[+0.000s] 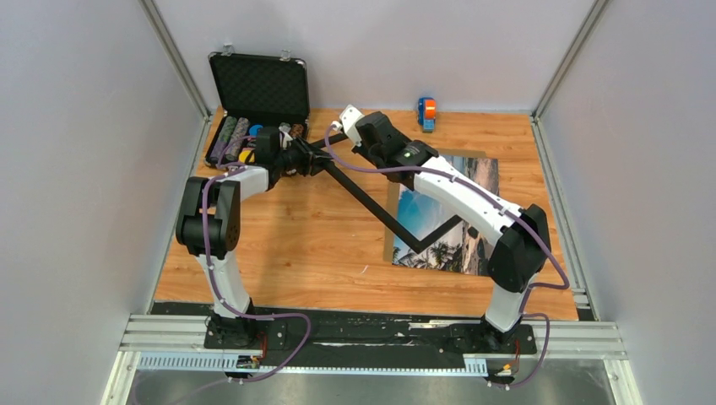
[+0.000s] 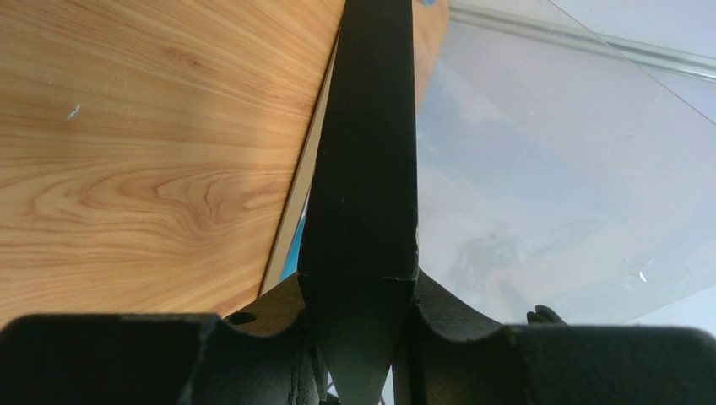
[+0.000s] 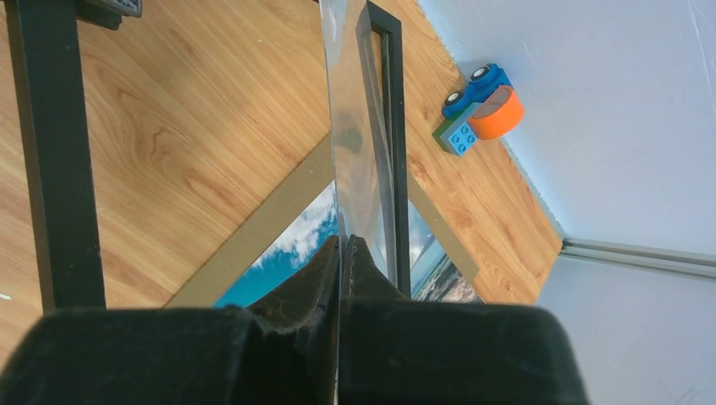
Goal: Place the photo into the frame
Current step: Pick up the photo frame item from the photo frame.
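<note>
The frame (image 1: 371, 207) is held tilted above the table's middle, its black side showing. My left gripper (image 1: 311, 160) is shut on one black edge of the frame (image 2: 363, 169), which runs up between the jaws (image 2: 359, 325). My right gripper (image 3: 344, 253) is shut on the thin edge of the clear glass pane (image 3: 355, 143), which stands beside the frame's black bar (image 3: 397, 126). In the top view the right gripper (image 1: 339, 142) is close to the left one. The photo (image 1: 422, 224), blue sky and palms, lies flat on a brown backing board (image 1: 390, 232) below the frame. In the right wrist view the photo (image 3: 287, 253) also shows.
An open black chip case (image 1: 257, 84) stands at the back left with chips (image 1: 236, 133) in it. A blue toy car with an orange roll (image 1: 426, 112) sits at the back wall, also seen as the toy car (image 3: 477, 105). Grey walls enclose the wooden table (image 1: 287, 245).
</note>
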You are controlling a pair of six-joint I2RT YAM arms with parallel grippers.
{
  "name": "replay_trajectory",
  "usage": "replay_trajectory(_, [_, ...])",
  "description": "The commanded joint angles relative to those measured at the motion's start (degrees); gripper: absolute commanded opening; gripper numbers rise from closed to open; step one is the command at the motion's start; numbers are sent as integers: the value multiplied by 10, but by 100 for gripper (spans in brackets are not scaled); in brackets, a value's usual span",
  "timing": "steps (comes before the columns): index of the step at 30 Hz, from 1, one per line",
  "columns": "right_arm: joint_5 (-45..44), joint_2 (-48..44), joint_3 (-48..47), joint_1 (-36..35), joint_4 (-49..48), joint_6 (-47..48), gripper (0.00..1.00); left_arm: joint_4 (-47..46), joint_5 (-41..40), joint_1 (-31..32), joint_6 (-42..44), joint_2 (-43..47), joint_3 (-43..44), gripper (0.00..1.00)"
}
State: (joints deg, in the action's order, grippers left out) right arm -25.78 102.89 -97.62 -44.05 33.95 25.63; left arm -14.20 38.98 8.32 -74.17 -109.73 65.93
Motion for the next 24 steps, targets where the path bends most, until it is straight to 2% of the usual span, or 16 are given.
replay_trajectory(1, [33, -44, -54, -11, -35, -18, 0, 8, -52, 3, 47, -9, -6, 0])
replay_trajectory(15, [22, -91, -98, -2, -32, -1, 0, 34, -60, 2, 84, -3, -5, 0])
replay_trajectory(24, [33, -131, -117, 52, -31, -10, 0, 68, -43, -2, 136, 20, 25, 0])
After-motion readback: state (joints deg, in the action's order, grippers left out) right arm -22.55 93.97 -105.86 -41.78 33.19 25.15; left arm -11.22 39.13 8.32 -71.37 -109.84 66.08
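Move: The right fingers already pinch the edge of the clear sheet, with the left corner of the black photo frame held in the left hand. The frame's middle lies about 8 cm right, 3 cm back and 17 cm below the right hand. The photo is some 17 cm right and 9 cm back on the table; the toy truck is roughly 13 cm right and 15 cm ahead, low down. From the left hand the frame's middle is about 20 cm right, 8 cm back, 7 cm below. Keeping its closed pinch on the clear sheet, the right hand draws it up from the frame, rising some 13 cm after a slow start. Its fingers tip upward and its left side rises, each by 10 to 15 degrees. The left hand keeps gripping the frame's corner and settles down about a centimetre. ##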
